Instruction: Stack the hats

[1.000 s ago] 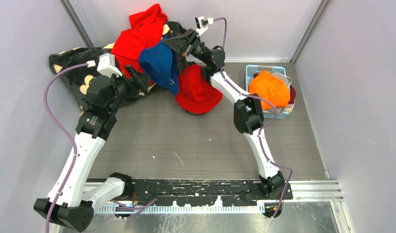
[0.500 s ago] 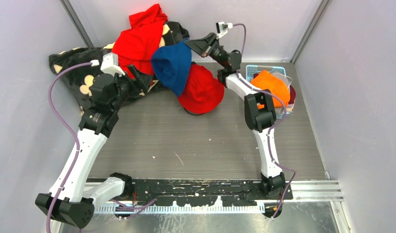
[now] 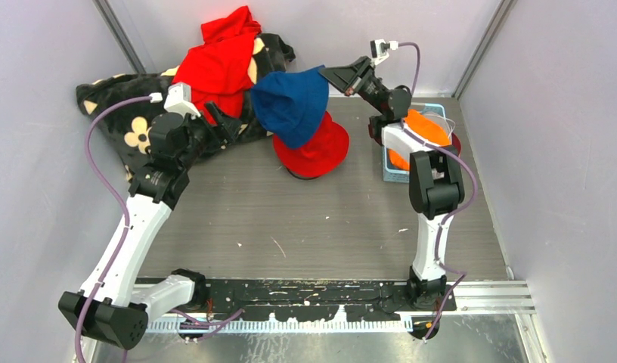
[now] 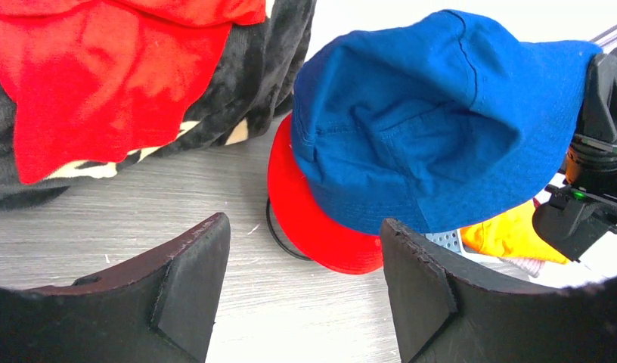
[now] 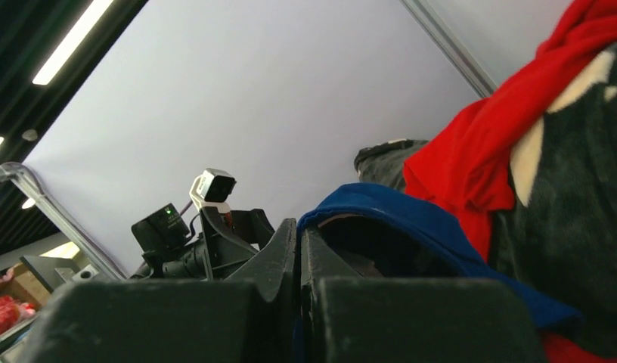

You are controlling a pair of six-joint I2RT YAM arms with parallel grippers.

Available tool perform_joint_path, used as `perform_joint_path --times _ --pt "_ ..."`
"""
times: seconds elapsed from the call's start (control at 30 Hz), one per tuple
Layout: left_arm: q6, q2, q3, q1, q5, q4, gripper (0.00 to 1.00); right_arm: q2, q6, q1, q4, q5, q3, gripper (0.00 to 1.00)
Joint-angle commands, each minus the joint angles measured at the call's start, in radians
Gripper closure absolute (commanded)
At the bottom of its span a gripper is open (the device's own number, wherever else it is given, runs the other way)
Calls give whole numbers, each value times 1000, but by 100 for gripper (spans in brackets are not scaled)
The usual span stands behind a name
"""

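My right gripper (image 3: 326, 73) is shut on the brim of a blue hat (image 3: 294, 102), which hangs in the air over the back of a red hat (image 3: 318, 153) lying on the table. The wrist view shows the blue hat's (image 5: 411, 219) edge pinched between the closed fingers of that gripper (image 5: 299, 242). My left gripper (image 3: 224, 123) stands open and empty to the left, facing the blue hat (image 4: 419, 128) and the red hat (image 4: 320, 231). The left gripper (image 4: 305, 295) has nothing between its fingers. An orange hat (image 3: 423, 125) sits in a basket.
A light blue basket (image 3: 392, 172) at the back right holds the orange hat, with maroon fabric (image 3: 455, 145) at its right side. A bright red garment (image 3: 215, 64) lies on a black flowered blanket (image 3: 120, 113) at the back left. Walls close in on three sides.
The right gripper has carried the blue hat to the right, from beside the red garment to above the red hat. The left gripper has shifted slightly and stayed open.
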Motion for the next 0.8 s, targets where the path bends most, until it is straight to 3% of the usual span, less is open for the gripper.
perform_joint_path --times 0.0,0.77 --pt "-10 0 -2 7 27 74 28 -133 -20 -50 29 -35 -128 99" --pt "-31 62 0 6 79 132 29 -289 -382 -135 -429 -68 -512 99"
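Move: The blue hat hangs from the right fingers; the red hat on its wire stand, where it is going, is about 22 cm below the right hand, 3 cm to its left and 1 cm nearer the base. The orange hat in the basket is some 34 cm right of that hand, 2 cm farther out and about 26 cm lower. From the left hand, the red hat is roughly 10 cm ahead, 18 cm right and 16 cm below. Still pinching the right-hand edge of the blue hat, the right hand draws about 4 cm to the right as it starts down, then sinks nearly straight, some 15 cm lower in all, to lay the hat over the red one. The wrist tips down by about 30 degrees on the way, so that fingers that pointed up and left come close to level, and they stay shut on the cloth. ##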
